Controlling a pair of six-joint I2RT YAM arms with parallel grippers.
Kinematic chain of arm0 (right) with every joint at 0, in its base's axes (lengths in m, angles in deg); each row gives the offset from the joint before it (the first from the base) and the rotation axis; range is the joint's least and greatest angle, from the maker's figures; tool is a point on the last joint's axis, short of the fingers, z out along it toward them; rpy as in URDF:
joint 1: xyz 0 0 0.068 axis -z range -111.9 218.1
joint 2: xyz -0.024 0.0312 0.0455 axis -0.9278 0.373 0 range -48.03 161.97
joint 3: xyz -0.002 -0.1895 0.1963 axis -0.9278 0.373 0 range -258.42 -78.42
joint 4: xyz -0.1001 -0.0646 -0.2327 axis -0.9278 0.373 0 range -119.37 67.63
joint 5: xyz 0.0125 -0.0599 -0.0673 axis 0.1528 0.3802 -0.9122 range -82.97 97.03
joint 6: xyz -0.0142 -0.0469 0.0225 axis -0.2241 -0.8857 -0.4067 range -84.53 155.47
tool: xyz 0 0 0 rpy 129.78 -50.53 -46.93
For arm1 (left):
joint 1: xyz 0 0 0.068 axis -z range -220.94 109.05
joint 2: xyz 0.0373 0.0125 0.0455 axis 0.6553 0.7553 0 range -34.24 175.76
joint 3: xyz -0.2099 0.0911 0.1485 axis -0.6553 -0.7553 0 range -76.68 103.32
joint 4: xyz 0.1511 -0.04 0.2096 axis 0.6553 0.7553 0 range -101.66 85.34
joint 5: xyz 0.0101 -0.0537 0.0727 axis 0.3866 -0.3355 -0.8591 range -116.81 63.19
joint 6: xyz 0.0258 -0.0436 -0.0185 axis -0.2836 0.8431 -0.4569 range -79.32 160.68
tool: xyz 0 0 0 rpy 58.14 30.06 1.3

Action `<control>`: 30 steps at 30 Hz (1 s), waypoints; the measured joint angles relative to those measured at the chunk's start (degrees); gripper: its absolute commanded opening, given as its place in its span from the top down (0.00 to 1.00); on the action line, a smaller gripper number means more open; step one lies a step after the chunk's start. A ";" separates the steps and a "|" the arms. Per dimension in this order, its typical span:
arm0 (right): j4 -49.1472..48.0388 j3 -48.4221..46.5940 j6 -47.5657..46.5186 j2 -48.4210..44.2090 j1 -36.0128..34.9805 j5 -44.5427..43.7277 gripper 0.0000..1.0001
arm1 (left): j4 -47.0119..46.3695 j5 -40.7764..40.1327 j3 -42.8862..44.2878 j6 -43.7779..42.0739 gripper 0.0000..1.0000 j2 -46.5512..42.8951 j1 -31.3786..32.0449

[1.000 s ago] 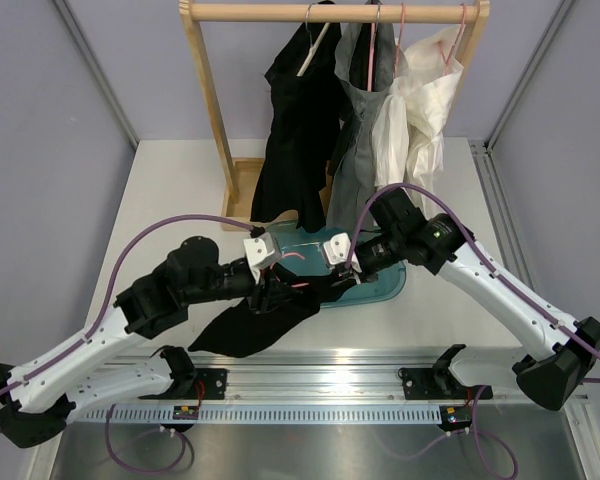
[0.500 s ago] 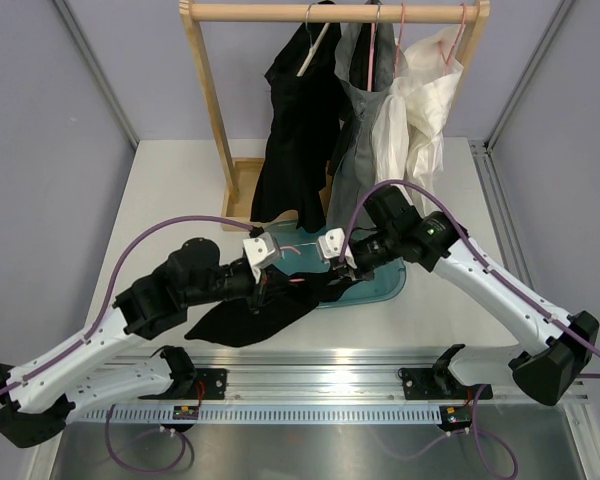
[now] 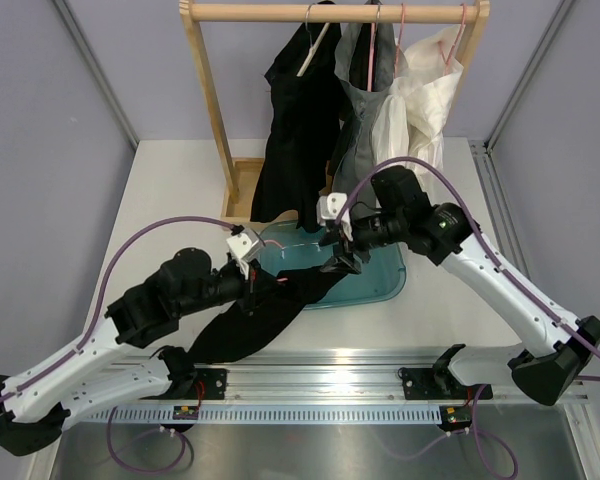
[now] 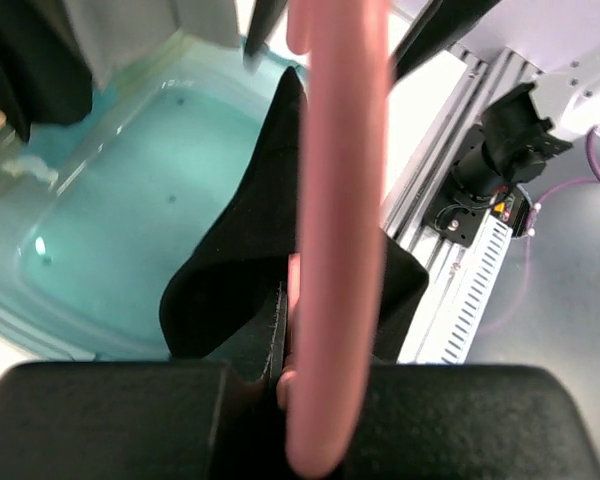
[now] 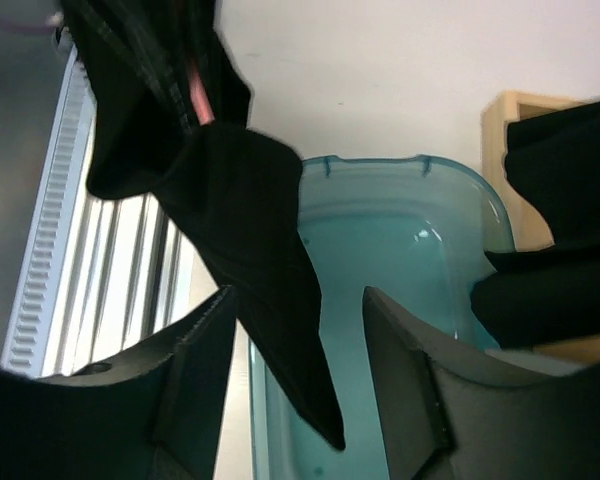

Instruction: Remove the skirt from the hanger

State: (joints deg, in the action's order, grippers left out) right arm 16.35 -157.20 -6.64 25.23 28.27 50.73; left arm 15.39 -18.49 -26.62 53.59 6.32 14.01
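Observation:
The mid-grey skirt hangs from a pink hanger on the wooden rack, between a black garment and a white one. My left gripper is shut on another pink hanger, which carries a black garment. That garment trails from the teal tub down onto the table. My right gripper is open above the tub's left part. In the right wrist view a loose corner of the black garment hangs between its spread fingers without being gripped.
The wooden rack stands at the back with its base left of the tub. The black and white garments hang close behind my right arm. A metal rail runs along the near edge.
My right gripper has let go of the black garment, opened and lifted toward the rack. My left gripper has pulled back to the left with the hanger, dragging the garment onto the table.

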 measured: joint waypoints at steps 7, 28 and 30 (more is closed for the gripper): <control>-5.79 -4.00 20.72 -0.92 0.24 -3.82 0.35 | 0.26 -4.85 -0.04 7.80 1.00 1.18 0.00; -11.41 -1.64 44.59 3.10 -12.87 -25.38 0.37 | -0.50 -11.82 3.96 14.58 1.00 6.54 0.00; -11.47 -1.64 44.17 3.93 -13.51 -26.80 0.46 | 0.44 -12.07 3.96 14.58 1.00 6.56 -0.04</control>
State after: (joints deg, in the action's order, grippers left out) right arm 4.87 -158.84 37.54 29.16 14.76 23.94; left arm 15.83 -30.56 -22.67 68.17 12.87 13.97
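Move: The skirt's waist by the hanger clip, the right hand's goal, lies about 7 cm to that hand's left, 5 cm back and slightly lower. The loose waist corner droops some 3 cm below its open fingers, 1 cm back and 1 cm left. The bin's middle is roughly 12 cm straight ahead, 27 cm down; the black dress is about 27 cm ahead, 6 cm left and 5 cm lower. From the left hand the goal is about 3 cm right, 1 cm forward and 1 cm below. Still pinching the pink hanger and skirt, the left hand carries them some 3.5 cm forward, dipping slightly and coming back up, turning about 15 degrees counter-clockwise. The right hand, fingers kept open, rises about 5 cm, then sinks back as it works some 5 cm left to the waist beside the clip, turning clockwise and tipping round some 30 degrees. ##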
